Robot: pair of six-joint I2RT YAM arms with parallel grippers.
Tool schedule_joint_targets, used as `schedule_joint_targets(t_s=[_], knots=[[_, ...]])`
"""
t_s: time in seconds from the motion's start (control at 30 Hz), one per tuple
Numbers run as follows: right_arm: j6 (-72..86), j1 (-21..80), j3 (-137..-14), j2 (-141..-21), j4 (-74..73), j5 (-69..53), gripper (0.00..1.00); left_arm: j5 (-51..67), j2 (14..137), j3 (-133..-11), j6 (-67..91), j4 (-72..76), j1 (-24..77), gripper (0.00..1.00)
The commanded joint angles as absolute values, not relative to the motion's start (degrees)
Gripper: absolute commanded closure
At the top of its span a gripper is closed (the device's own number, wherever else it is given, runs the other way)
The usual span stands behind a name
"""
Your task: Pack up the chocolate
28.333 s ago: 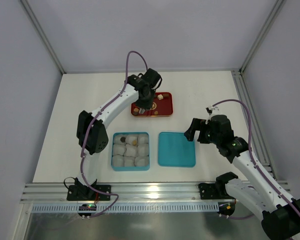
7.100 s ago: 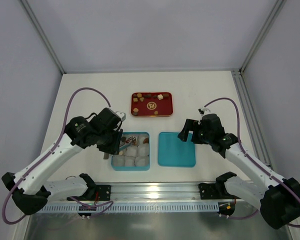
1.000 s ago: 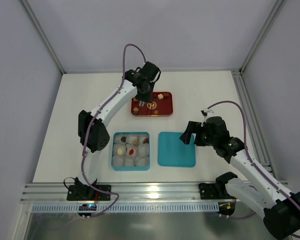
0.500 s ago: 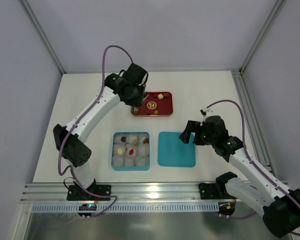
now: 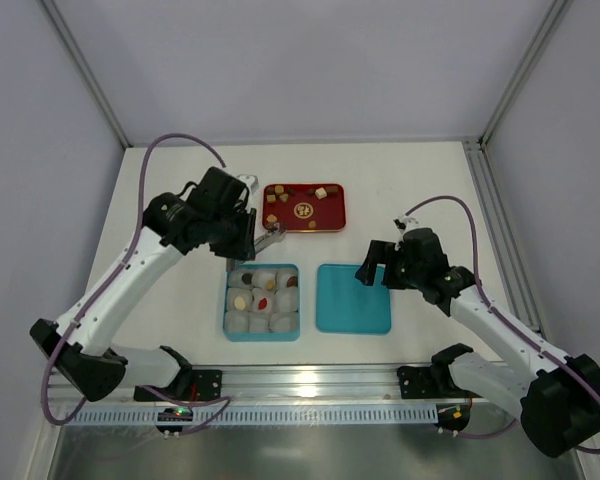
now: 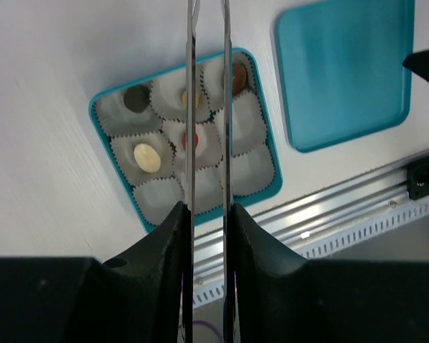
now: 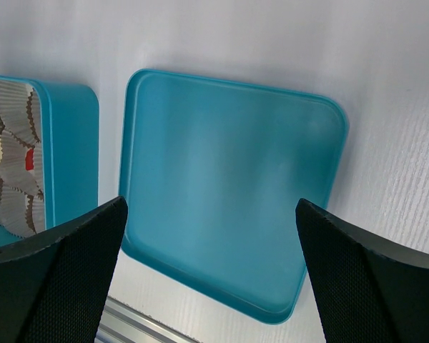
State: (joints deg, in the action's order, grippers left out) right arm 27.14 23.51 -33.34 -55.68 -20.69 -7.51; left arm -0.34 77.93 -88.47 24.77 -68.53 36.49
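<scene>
Chocolate pieces (image 5: 321, 192) lie scattered on the red tray (image 5: 337, 224) at the back. Others sit in white paper cups in the teal box (image 5: 227, 300): a cream one (image 6: 147, 158), a dark one (image 6: 136, 99), a brown one (image 6: 239, 75) and a red one (image 5: 264, 300). My left gripper (image 5: 272, 236) hovers between tray and box. Its two thin fingers (image 6: 191, 107) stand a narrow gap apart. Their tips run off the top of the left wrist view, so any piece between them is hidden. My right gripper (image 7: 214, 275) is open above the teal lid (image 7: 229, 193).
The lid (image 5: 353, 298) lies flat just right of the box, with a narrow strip of table between them. An aluminium rail (image 5: 310, 380) runs along the near edge. Grey walls and frame posts enclose the white table (image 5: 180, 190).
My left arm has swung back from the red tray toward the near left, so its gripper now hangs between tray and box. The right arm has shifted only slightly.
</scene>
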Motion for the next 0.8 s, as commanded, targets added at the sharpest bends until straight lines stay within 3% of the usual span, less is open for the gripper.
schedule_joint_targets(t_s=[0.0, 0.27, 0.77], knots=[[27.4, 23.7, -36.1, -56.5, -18.0, -6.9, 0.0, 4.8, 71.9, -85.1, 26.1, -70.6, 36.9, 0.84], [28.0, 23.8, -36.8, -57.7, -18.2, -6.3, 0.0, 10.1, 61.7, -77.6, 26.5, -75.1, 37.7, 0.83], [29.1, 24.3, -36.8, -57.5, -19.8, -4.3, 0.0, 15.5, 55.1, -66.7, 28.7, -73.3, 40.8, 0.82]])
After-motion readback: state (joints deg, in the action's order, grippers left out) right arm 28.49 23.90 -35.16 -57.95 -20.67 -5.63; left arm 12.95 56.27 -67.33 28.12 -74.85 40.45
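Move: Beyond and under the left hand, which holds the tongs, lies the box: its empty middle-right cup sits some 5 cm to the hand's right, 2 cm back and 22 cm below. The red chocolate's cup is about 3 cm back and 1 cm left; the brown chocolate in the far right cup, 2 cm ahead and 6 cm right. The red tray is roughly 22 cm ahead, 9 cm right. From the right hand the empty cup lies about 19 cm left, 3 cm back, 9 cm below. Sweeping back about 13 cm from the red tray's side, the left hand brings the tong tips from beyond the box's far rim to the middle-right cup, drifting slightly left. It slows and sinks some 4 cm in the later part while the wrist tips about 15 degrees, fingers steeper; the gripper keeps its hold on the tongs. ##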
